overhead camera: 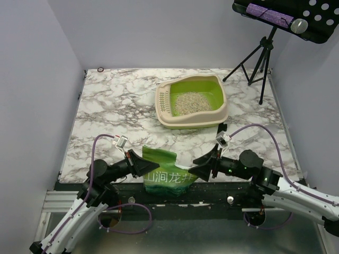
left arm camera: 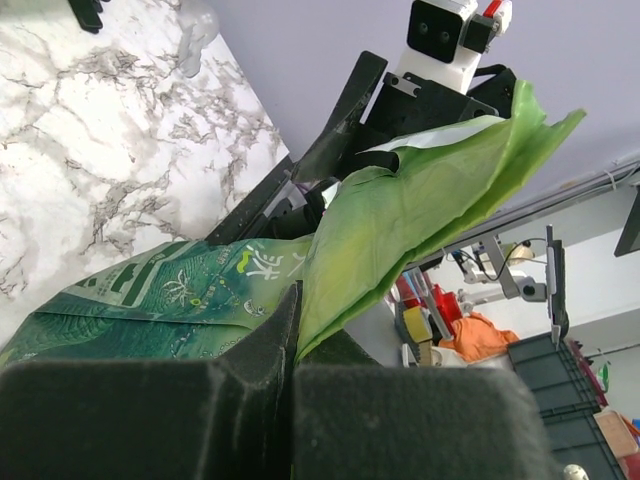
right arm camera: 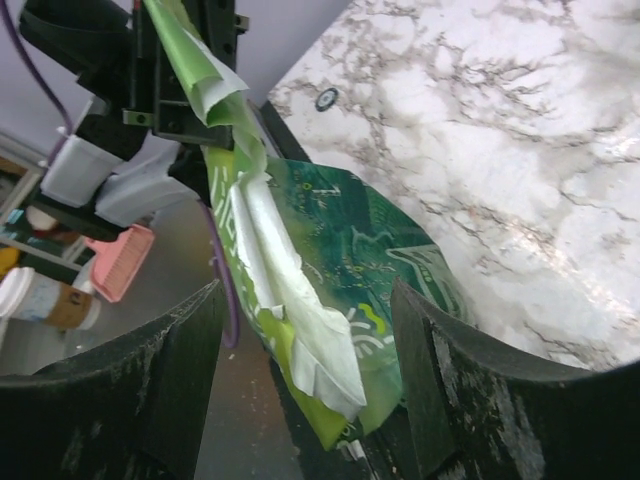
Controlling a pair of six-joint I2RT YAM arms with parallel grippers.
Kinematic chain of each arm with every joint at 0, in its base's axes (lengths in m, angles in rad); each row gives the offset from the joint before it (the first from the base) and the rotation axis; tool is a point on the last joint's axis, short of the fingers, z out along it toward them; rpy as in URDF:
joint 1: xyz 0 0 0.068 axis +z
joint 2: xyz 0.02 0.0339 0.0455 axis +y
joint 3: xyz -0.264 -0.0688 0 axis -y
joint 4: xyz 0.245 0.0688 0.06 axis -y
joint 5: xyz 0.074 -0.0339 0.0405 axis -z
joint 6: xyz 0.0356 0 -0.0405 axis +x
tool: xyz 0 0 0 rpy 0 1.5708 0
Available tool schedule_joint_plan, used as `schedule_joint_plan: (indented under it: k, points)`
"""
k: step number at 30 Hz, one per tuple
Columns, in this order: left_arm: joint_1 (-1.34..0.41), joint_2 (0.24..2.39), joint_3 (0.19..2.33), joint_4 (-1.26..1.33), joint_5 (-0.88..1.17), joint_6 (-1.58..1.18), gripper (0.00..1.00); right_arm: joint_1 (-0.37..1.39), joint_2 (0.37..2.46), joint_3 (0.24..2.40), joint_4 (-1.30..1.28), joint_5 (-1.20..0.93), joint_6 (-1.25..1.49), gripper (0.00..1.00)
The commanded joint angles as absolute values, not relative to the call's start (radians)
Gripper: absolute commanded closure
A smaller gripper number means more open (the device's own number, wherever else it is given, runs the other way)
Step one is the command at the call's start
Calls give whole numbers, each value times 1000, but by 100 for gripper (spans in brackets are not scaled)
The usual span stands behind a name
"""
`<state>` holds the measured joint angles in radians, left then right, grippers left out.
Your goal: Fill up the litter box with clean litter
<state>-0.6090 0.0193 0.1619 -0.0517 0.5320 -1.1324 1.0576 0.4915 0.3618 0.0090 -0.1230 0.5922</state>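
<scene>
The litter box [overhead camera: 164, 100], lime-green inside with a beige rim, stands at the back middle of the marble table. A patch of grey-beige litter [overhead camera: 192, 102] lies in it. A green printed bag [overhead camera: 165, 172] stands at the table's near edge between my arms. My left gripper [overhead camera: 144, 165] is shut on the bag's left upper edge; in the left wrist view the jaws [left arm camera: 292, 310] pinch the light-green film [left arm camera: 420, 200]. My right gripper [overhead camera: 204, 168] is open at the bag's right side. In the right wrist view, its fingers [right arm camera: 180, 370] stand either side of the bag's torn corner [right arm camera: 315, 330] without touching it.
A tripod [overhead camera: 263, 55] with a black perforated stand [overhead camera: 288, 18] rises at the back right corner. A small ring [overhead camera: 100, 69] lies at the back left edge. Below the table edge sit a pink scoop [right arm camera: 118, 262] and a paper cup [right arm camera: 40, 297].
</scene>
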Motion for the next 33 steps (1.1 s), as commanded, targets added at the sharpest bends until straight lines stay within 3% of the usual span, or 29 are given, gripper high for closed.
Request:
schedule_joint_plan:
  k: [1,15,19,23,26,29,33]
  points:
    - [-606,-48,186,-32,549,-1160,100,1062,511,318,198,-207,676,26]
    - [-606,-120,195,-89,541,-1157,100,1063,581,255,301,-229,768,29]
    - [-606,-129,195,-106,541,-1160,100,1062,591,244,331,-245,781,42]
    - [-606,-138,201,-130,529,-1167,100,1062,607,241,353,-276,808,64]
    - [-606,-147,212,-182,505,-1184,100,1062,630,242,354,-310,836,70]
    - [-606,-147,228,-259,494,-1218,100,1063,655,244,336,-339,896,97]
    - [-606,-140,287,-444,502,-1253,100,1060,646,223,315,-405,995,100]
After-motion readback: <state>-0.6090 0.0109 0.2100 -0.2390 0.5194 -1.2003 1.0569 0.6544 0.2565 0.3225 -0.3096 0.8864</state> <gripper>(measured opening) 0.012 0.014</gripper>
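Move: The right hand goes for the right-hand end of the green bag's rim, with its white edge, about 4 cm to its left, 2 cm back and 2 cm below. The left gripper already pinches the rim's other corner, roughly 14 cm left of the right hand and level front to back. The litter box stands about 35 cm straight ahead of the right hand and 13 cm lower. From the left hand the white rim end lies some 10 cm right and 1 cm back. Bring the open right gripper left and back about 4 cm in all, sinking slightly, so the white-edged rim end comes between its fingers; roll the wrist some 15 degrees on the way and shut the fingers on the rim over the second half. Keep the left gripper shut on its corner, letting it sink a little over 1 cm and turn about 10 degrees late on. ##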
